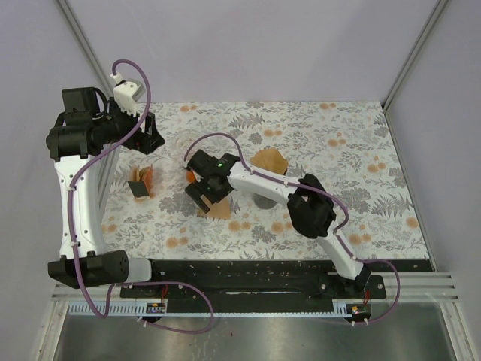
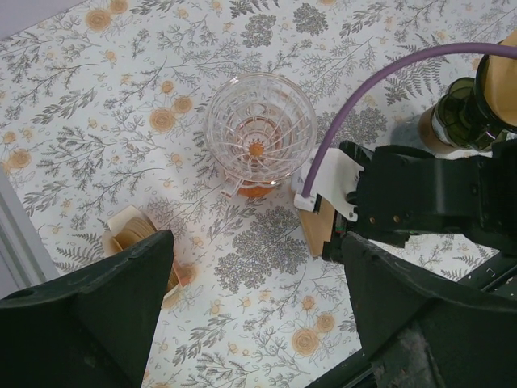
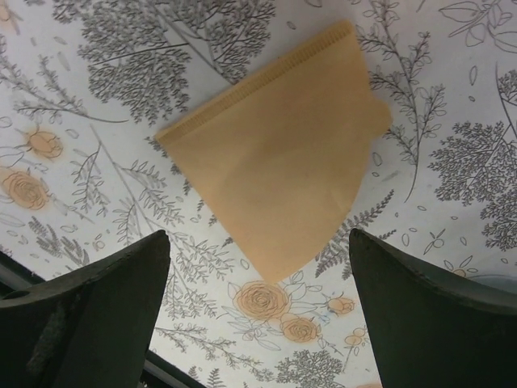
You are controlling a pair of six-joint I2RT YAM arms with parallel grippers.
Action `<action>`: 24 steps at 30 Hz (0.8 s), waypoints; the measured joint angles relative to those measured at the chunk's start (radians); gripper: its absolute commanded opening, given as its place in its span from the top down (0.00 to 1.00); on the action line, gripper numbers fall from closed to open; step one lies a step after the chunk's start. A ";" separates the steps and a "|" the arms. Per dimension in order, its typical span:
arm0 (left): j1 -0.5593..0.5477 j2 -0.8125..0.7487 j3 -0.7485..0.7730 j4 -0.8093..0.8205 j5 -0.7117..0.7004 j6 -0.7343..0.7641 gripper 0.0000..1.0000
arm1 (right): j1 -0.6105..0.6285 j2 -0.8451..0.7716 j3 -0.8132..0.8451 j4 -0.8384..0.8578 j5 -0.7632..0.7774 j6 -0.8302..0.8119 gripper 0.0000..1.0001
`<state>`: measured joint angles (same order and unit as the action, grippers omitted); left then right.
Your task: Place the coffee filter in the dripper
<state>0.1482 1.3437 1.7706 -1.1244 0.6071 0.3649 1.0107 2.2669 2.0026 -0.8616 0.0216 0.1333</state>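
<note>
A tan coffee filter (image 3: 275, 170) lies flat on the floral cloth, its tip between the wide-apart fingers of my right gripper (image 3: 258, 239), which hovers over it, open and empty. From above, the same filter (image 1: 219, 209) pokes out under that gripper (image 1: 204, 194). The olive-green dripper (image 2: 459, 121) stands to the right, its dark base (image 1: 263, 201) partly hidden by the right arm. Another tan paper (image 1: 270, 160) rises beside it; I cannot tell whether it sits inside. My left gripper (image 2: 257, 238) hangs open, high at the far left (image 1: 148, 141), holding nothing.
A clear ribbed dripper (image 2: 258, 133) with an orange base stands just beyond the right gripper. A holder with a stack of filters (image 1: 140, 183) sits near the table's left edge, under the left arm. White walls close in the back and sides.
</note>
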 measured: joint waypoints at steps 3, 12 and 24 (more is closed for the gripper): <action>0.002 0.000 0.000 0.000 0.011 -0.004 0.12 | -0.028 0.024 0.010 0.004 -0.007 0.005 0.01; 0.005 0.000 0.000 0.000 0.026 -0.004 0.12 | -0.084 0.105 0.014 0.026 -0.051 0.018 0.31; 0.011 0.000 0.000 -0.002 0.032 -0.004 0.12 | -0.084 0.077 -0.061 0.108 -0.118 0.047 1.00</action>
<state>0.1593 1.3437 1.7706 -1.1267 0.6392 0.3607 0.9268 2.3444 1.9419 -0.7536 -0.0967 0.1799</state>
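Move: The filter lies flat on the table about 2 cm ahead of the right hand and 3 cm to its left, some 5 cm below. From that hand, the carafe carrying the clear dripper stands roughly 10 cm ahead and 8 cm to the left, and the green dripper about 6 cm ahead and 14 cm to the right. From the left hand, the filter is some 17 cm to the right, 5 cm back and 33 cm down. Down some 5 cm to the table, the right hand goes forward about 3 cm and a little to its right as it sinks, bringing its wide-open fingers to the filter's right-hand edge. Once low, it closes them almost shut at that edge, easing back and left about a centimetre, with the wrist tipping slightly. The tips end together against the paper. ##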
